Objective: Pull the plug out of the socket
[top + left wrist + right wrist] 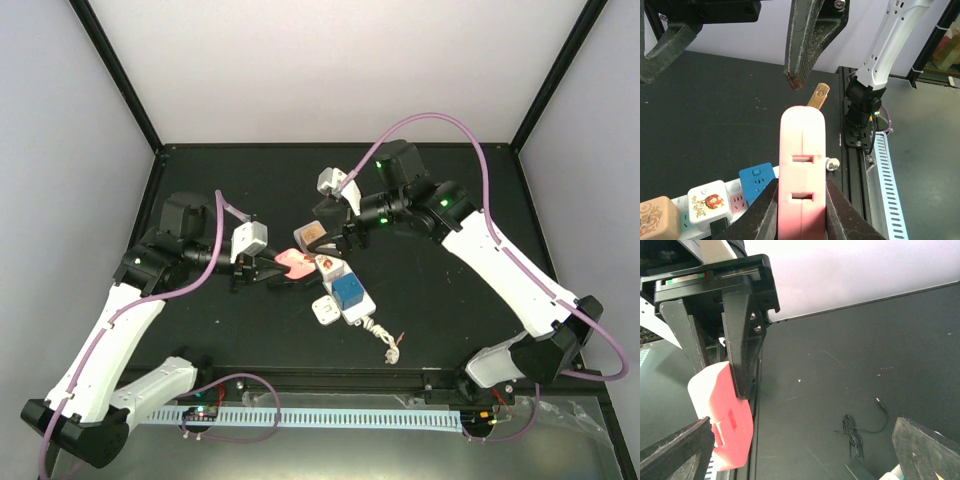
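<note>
The plug (801,165) is a flat pink block with a brass prong (818,96) sticking out of its far end. My left gripper (801,186) is shut on its sides and holds it in the air, clear of the socket (735,200). From above, the plug (294,262) hangs just left of the long white socket (357,313), which lies diagonally mid-table. My right gripper (341,232) stands open just beyond the plug, its fingers (802,55) both to one side of the prong end without touching. In the right wrist view the plug (727,420) sits at the left, and the right gripper (802,426) is wide open.
A blue cube adapter (348,290), a white cube with a tiger print (707,205) and a beige cube (313,235) sit on the socket. Its bundled cord (388,342) trails toward the front edge. A thin black cable (860,427) lies on the mat.
</note>
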Controlling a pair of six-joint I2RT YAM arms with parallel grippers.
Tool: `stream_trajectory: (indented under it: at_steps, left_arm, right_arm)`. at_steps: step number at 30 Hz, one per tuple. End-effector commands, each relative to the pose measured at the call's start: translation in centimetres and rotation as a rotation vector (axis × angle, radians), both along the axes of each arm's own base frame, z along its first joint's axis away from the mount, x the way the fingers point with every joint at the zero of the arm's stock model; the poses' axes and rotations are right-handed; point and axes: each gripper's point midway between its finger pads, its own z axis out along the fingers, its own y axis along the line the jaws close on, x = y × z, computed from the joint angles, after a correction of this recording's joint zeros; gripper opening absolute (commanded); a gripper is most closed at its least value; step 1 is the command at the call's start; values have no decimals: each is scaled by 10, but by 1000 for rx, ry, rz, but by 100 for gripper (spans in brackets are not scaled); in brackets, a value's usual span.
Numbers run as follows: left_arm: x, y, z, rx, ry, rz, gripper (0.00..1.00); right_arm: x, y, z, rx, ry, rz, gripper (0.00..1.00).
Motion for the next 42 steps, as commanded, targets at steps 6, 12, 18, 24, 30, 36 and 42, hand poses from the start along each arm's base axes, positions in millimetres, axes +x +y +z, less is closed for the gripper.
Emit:
stream_trajectory:
  at_steps: [6,12,18,24,30,36,42]
  left_arm:
    - [2,-4,12,-39,-2,-25,11]
    - [3,-5,12,-41,3,-27,11]
    - [2,-6,16,-56,14,-40,11]
    - [0,-6,18,-63,16,-52,11]
    - [-7,-7,22,-84,23,-85,11]
    - [-12,-7,25,-99,29,-110,11]
    - [-16,-7,27,-114,37,-135,11]
  right_arm:
    - [-15,5,-7,10,12,67,99]
    - [-21,6,-10,15,26,91,96]
    - [-17,10,-17,-7,20,62,87]
    - [-9,11,-22,-25,10,21,79]
    - [-6,16,-26,-37,7,6,68]
    - [-4,20,-30,-57,-10,-13,62]
    - [4,22,-35,-79,-31,-57,56]
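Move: The pink plug is already pinched in the left fingers, its middle about 2 cm to the right of that hand and 1 cm below. From the open right hand the plug lies roughly 5 cm back, 4 cm to the left and 3 cm lower. Some 30 cm below on the table, the white cube is about 7 cm ahead and 3 cm to the right of the right hand, the orange cube about 14 cm ahead and 1 cm left. The right hand's base-side finger comes up against the pink plug near its prongs, as that hand eases about 2.5 cm back, 2 cm down and 2 cm left and brings its fingers either side of the plug. From wide open they close to a bit over half. The left hand keeps its pinch and stays nearly in place, tipping only slightly. ##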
